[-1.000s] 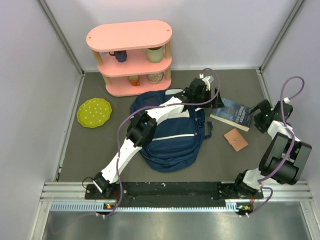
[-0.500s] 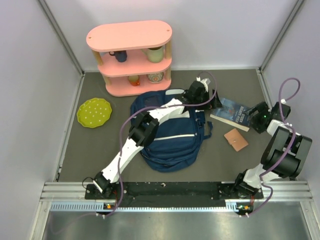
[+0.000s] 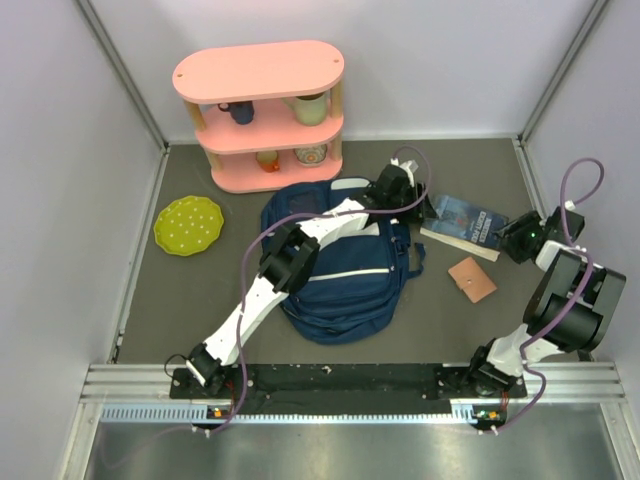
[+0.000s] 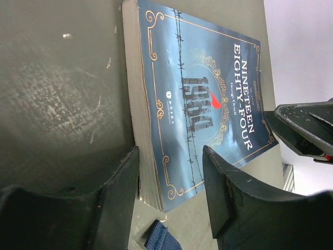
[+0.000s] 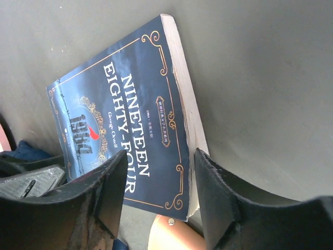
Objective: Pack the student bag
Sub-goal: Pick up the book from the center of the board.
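The student bag, navy with a white stripe, lies flat mid-table under the left arm. To its right lies a blue paperback, "Nineteen Eighty-Four". My left gripper is at the book's left corner. In the left wrist view its jaws straddle that corner of the book, one finger against the page edge, open partway. My right gripper is at the opposite end. In the right wrist view its jaws straddle the book's near corner, also partly open. A bag strap shows below.
A tan leather pouch lies just in front of the book, close under the right gripper. A pink shelf with mugs stands at the back. A green plate lies at the left. Grey walls close in on both sides.
Both grippers' jaws have narrowed from wide open. The right gripper has moved lower at the book's right end. The left gripper has settled lower over the left corner.
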You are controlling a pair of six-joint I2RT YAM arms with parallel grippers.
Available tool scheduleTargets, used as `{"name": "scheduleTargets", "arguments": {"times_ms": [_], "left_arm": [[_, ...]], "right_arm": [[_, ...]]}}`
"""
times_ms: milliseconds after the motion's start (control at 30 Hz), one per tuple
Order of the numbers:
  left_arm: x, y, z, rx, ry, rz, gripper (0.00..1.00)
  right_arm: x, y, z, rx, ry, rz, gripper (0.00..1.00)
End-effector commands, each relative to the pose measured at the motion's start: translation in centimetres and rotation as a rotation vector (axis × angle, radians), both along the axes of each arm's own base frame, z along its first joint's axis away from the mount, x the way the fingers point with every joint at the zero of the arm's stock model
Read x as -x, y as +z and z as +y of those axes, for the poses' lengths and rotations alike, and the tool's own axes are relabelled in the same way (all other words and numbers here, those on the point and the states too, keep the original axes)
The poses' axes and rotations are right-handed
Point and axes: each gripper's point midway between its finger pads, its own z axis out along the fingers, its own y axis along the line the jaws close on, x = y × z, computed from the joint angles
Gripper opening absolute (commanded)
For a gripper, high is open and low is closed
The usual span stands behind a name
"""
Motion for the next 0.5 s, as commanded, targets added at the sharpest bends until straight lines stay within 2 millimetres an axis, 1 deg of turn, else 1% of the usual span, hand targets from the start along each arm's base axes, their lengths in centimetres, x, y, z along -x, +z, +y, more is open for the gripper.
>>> {"name": "scheduleTargets", "arguments": {"times_ms": [0,33,133,200,267,333,400,433,467], "left_arm": [[2.0,3.6,-1.6,0.075,-0.067,-0.016,0.53],[2.0,4.5,-1.6,0.089,-0.069,-0.027,0.52],[2.2,5.4,-1.8,0.11,-0.074,-0.033,0.5],[2.2,5.7,-1.8,0.117,-0.079,-0.032,0.47],[2.4,5.8,-1.9,0.124,-0.087,-0.029,0.4],[2.4,5.6,-1.8,0.123,-0.084,-0.024,0.39],[2.4,5.2,-1.8,0.118,-0.083,-0.014,0.36],[2.5,5.2,-1.8,0.121,-0.086,-0.013,0.36],[2.6,5.2,-1.8,0.122,-0.088,-0.009,0.34]], "right_arm": [[-1.4,2.4,1.6,-0.046,0.081,-0.117,0.48],[-1.5,2.7,1.8,-0.053,0.085,-0.127,0.48],[-1.7,2.9,2.1,-0.071,0.095,-0.139,0.47],[-1.7,2.8,2.2,-0.083,0.093,-0.135,0.47],[-1.6,2.4,2.3,-0.099,0.094,-0.129,0.44],[-1.6,2.1,2.5,-0.116,0.091,-0.12,0.4],[-1.5,1.9,2.4,-0.114,0.086,-0.111,0.31],[-1.5,1.8,2.3,-0.111,0.083,-0.107,0.29],[-1.5,1.6,2.2,-0.113,0.08,-0.097,0.23]]}}
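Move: The 1984 book lies flat between the hands, just under fingertip height. Its middle is about 9 cm right of the left hand and 3 cm back from it, and some 10 cm left of the right hand and 3 cm ahead. The tan notebook lies about 11 cm nearer the base than the right hand and 8 cm to its left. The backpack's middle is roughly 24 cm left and 12 cm back from the left hand. Upward and forward by some 2 cm, also drifting left, the right hand draws its fingers together at the book's right end, catching the front cover and top pages and peeling them up, tilting up about 5 degrees. The left hand sinks about 1 cm while its fingers, astride the book's left end, keep narrowing, one beside the page edges and one over the cover. ##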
